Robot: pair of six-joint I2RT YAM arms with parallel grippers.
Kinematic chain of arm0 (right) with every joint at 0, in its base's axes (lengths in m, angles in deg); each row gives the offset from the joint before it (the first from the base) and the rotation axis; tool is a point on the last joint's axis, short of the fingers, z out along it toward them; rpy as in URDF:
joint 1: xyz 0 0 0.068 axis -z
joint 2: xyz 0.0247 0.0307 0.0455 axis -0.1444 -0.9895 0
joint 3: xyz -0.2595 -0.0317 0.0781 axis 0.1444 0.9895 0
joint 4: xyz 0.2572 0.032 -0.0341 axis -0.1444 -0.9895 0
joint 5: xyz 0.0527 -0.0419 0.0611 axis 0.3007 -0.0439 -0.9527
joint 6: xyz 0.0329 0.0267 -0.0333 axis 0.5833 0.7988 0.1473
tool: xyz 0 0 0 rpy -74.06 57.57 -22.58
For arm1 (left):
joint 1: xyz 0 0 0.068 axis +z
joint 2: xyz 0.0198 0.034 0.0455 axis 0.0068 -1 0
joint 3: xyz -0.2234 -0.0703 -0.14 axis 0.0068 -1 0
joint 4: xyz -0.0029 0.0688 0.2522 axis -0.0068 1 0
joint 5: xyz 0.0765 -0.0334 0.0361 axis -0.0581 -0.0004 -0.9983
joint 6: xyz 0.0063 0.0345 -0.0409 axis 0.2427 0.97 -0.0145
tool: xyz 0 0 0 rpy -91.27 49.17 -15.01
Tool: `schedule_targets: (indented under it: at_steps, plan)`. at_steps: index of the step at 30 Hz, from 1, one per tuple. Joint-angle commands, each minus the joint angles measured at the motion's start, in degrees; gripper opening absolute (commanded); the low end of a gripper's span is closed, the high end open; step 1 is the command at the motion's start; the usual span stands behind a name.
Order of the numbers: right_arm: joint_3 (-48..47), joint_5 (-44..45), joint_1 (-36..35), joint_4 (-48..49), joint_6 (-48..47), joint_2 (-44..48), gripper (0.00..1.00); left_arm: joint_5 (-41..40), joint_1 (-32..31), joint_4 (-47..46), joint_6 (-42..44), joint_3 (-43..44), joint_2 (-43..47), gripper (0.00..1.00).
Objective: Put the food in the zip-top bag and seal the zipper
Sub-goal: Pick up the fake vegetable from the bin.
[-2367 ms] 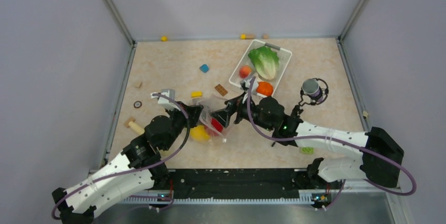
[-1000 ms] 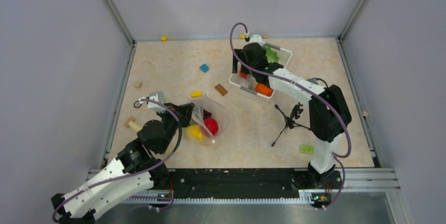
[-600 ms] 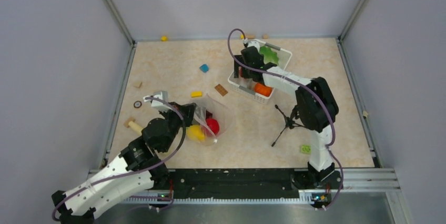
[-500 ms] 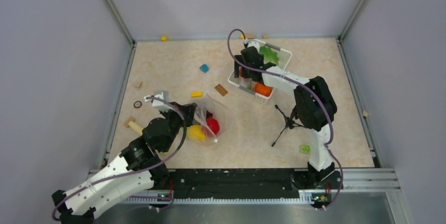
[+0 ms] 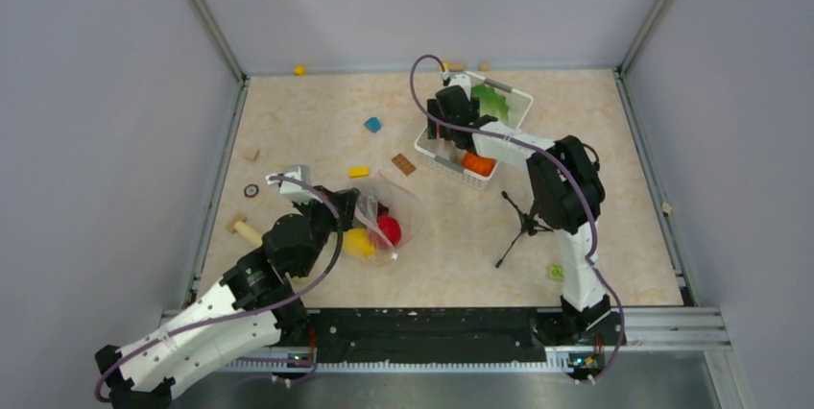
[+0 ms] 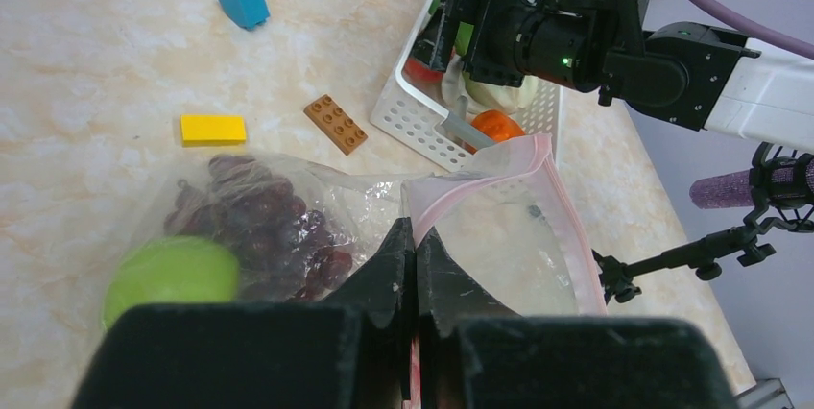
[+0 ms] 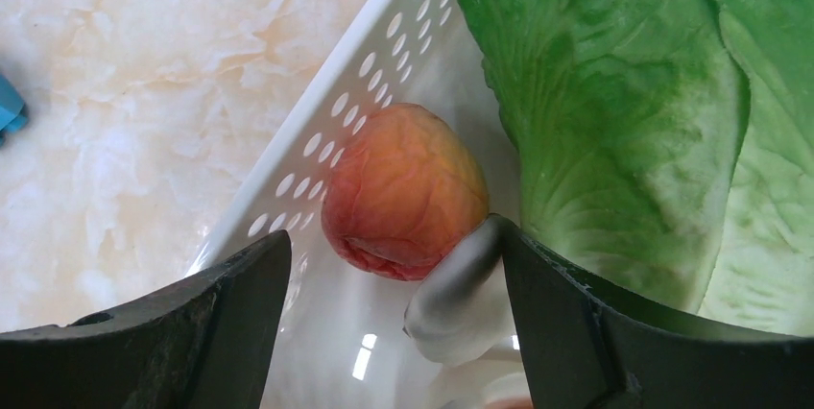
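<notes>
The clear zip-top bag (image 5: pixel 395 212) lies left of centre, holding a lemon (image 5: pixel 360 243), a red apple (image 5: pixel 388 228), a grape bunch (image 6: pixel 264 222) and a lime (image 6: pixel 173 270). My left gripper (image 6: pixel 416 236) is shut on the bag's mouth edge, on the pink zipper (image 6: pixel 568 227), and the mouth gapes open. My right gripper (image 7: pixel 394 241) is open inside the white basket (image 7: pixel 384 54), its fingers either side of a red-orange fruit (image 7: pixel 403 188). The right finger touches a white, bulb-like item beside the fruit (image 7: pixel 624 111). An orange (image 5: pixel 477 163) also lies in the basket.
A small black stand (image 5: pixel 523 227) is right of the bag, and a green block (image 5: pixel 557 273) lies near the right arm's base. Blue (image 5: pixel 372 125), yellow (image 5: pixel 358 172) and brown (image 5: pixel 403 164) blocks lie between bag and basket. Wooden pieces (image 5: pixel 240 228) sit at the left.
My right arm has swung from the bag's mouth to the basket and lowered over the red-orange fruit, its jaws narrowing a little. The left gripper keeps its hold on the bag.
</notes>
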State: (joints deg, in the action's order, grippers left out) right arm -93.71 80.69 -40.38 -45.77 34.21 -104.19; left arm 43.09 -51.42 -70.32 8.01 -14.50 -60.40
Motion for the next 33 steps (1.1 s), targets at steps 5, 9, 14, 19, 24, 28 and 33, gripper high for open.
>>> schedule_targets:
  at_steps: [5, 9, 14, 19, 24, 28, 33]
  plan:
    - [-1.30, 4.48, 0.35, 4.68, -0.24, -2.51, 0.76, -0.69, 0.14, -3.21, 0.53, -0.05, -0.25, 0.00]
    - [-0.22, 4.04, 0.30, 6.07, -0.17, -2.37, 0.70, -0.60, 0.14, -3.26, 0.52, -0.12, -0.37, 0.00]
    - [1.50, 3.45, 0.31, 8.35, -0.66, -0.73, 0.52, -0.34, 0.14, -3.21, 0.35, -0.05, -0.37, 0.00]
    - [4.27, 3.45, 0.35, 10.01, -0.71, 2.75, 0.38, 0.22, 0.13, -3.16, 0.19, 0.03, -0.53, 0.00]
    - [7.93, 3.89, 0.35, 11.45, -0.19, 6.90, 0.27, 0.84, 0.14, -3.23, -0.08, -0.01, -0.35, 0.00]
    - [10.88, 3.47, 0.35, 12.58, 0.15, 10.23, 0.22, 1.30, 0.14, -3.21, -0.27, -0.07, -0.29, 0.00]
    - [12.82, 2.09, 0.34, 12.61, 1.05, 13.53, 0.09, 1.61, 0.14, -3.22, -0.43, -0.05, -0.13, 0.00]
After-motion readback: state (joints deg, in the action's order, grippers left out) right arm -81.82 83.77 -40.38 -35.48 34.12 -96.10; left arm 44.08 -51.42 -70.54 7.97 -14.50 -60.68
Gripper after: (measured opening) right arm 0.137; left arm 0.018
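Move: The white vegetable lies in the bin about 2 cm to the right of the right fingertips, roughly 1 cm back and 3 below, close to the right-hand finger. The peach is about 5 cm straight ahead of that hand, the lettuce some 7 cm ahead and 11 to its right, and the orange pepper about 6 cm back and 7 to its right. From the left hand the vegetable is some 23 cm ahead, 23 to the right and 20 below. Ease the open right gripper about 1 cm forward and slightly right, just short of the peach, then close the fingers from wide open to nearly shut so that the tips pinch the white vegetable's narrow end. While they are still closing, draw up, back and right about 4 cm in all. Keep the left gripper still and shut on the bag's edge. ##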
